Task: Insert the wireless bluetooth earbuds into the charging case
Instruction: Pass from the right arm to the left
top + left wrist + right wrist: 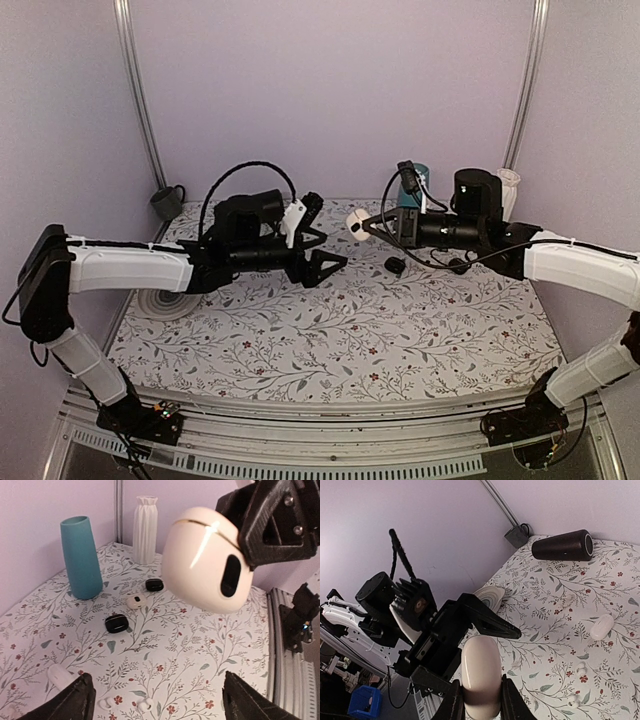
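The charging case [207, 565] is a glossy white pebble with its lid closed, held up in the air above the table. My right gripper [482, 700] is shut on it, its fingers pressing both sides of the charging case [481, 665]. In the top view the charging case [354, 221] sits at the tip of the right gripper [364, 225], just right of my left gripper [333, 248]. The left gripper [160, 705] stands wide open with nothing between its fingers, just short of the case. Two white earbuds [144, 705] [106, 703] lie on the floral cloth below.
A teal cup [82, 557] and a white ribbed vase [145, 529] stand at the back. Two small black pieces [116, 623] [154, 585] and a tiny white piece [135, 601] lie in front of them. A black cylinder [563, 545], a striped dish [490, 597] and a white oblong piece [601, 626] lie on the left side.
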Robot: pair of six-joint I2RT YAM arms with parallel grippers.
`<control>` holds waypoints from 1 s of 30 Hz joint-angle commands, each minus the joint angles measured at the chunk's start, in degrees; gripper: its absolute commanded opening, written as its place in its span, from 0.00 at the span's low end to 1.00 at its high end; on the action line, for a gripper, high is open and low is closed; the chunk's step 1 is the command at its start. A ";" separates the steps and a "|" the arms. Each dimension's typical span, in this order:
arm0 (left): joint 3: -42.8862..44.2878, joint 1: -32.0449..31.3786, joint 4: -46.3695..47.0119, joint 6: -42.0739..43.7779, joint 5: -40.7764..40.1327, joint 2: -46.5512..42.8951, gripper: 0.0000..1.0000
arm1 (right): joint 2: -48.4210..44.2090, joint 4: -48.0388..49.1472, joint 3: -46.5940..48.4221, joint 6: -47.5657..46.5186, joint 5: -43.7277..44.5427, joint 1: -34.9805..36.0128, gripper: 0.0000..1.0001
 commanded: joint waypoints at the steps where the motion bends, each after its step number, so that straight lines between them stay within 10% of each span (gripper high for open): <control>1: -1.23 2.82 5.15 -8.56 17.22 -2.70 0.87 | -4.22 -2.19 -1.01 -3.81 0.90 -0.15 0.04; 15: -1.85 5.12 21.69 -29.01 31.72 -0.23 0.67 | -4.80 0.13 0.77 -9.80 -11.21 0.50 0.03; 30: -0.75 4.94 23.43 -28.94 34.20 -2.55 0.41 | -2.04 -0.18 3.98 -13.24 -20.14 1.17 0.04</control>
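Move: Up and to the right of the open left gripper, the white charging case hangs in the right gripper's fingers: about 6 cm right, 6 cm higher and 1 cm farther out. Seen from the right hand, the left gripper waits some 8 cm to the left and 6 cm lower, level fore and aft. The two loose earbuds lie on the table roughly 22 cm below the left hand, 5 cm ahead and 2 cm right; a white capsule lies 14 cm ahead, 1 cm left, equally low. Lining up head-on for the pass, the left hand rises about 8 cm and draws back 6, levelling its fingers and swinging them some 25 degrees clockwise towards the case while its wide gap narrows to roughly half. The right hand keeps its grip on the case, carrying it back about 6 cm and up 4 and turning it counter-clockwise to face the left gripper. ##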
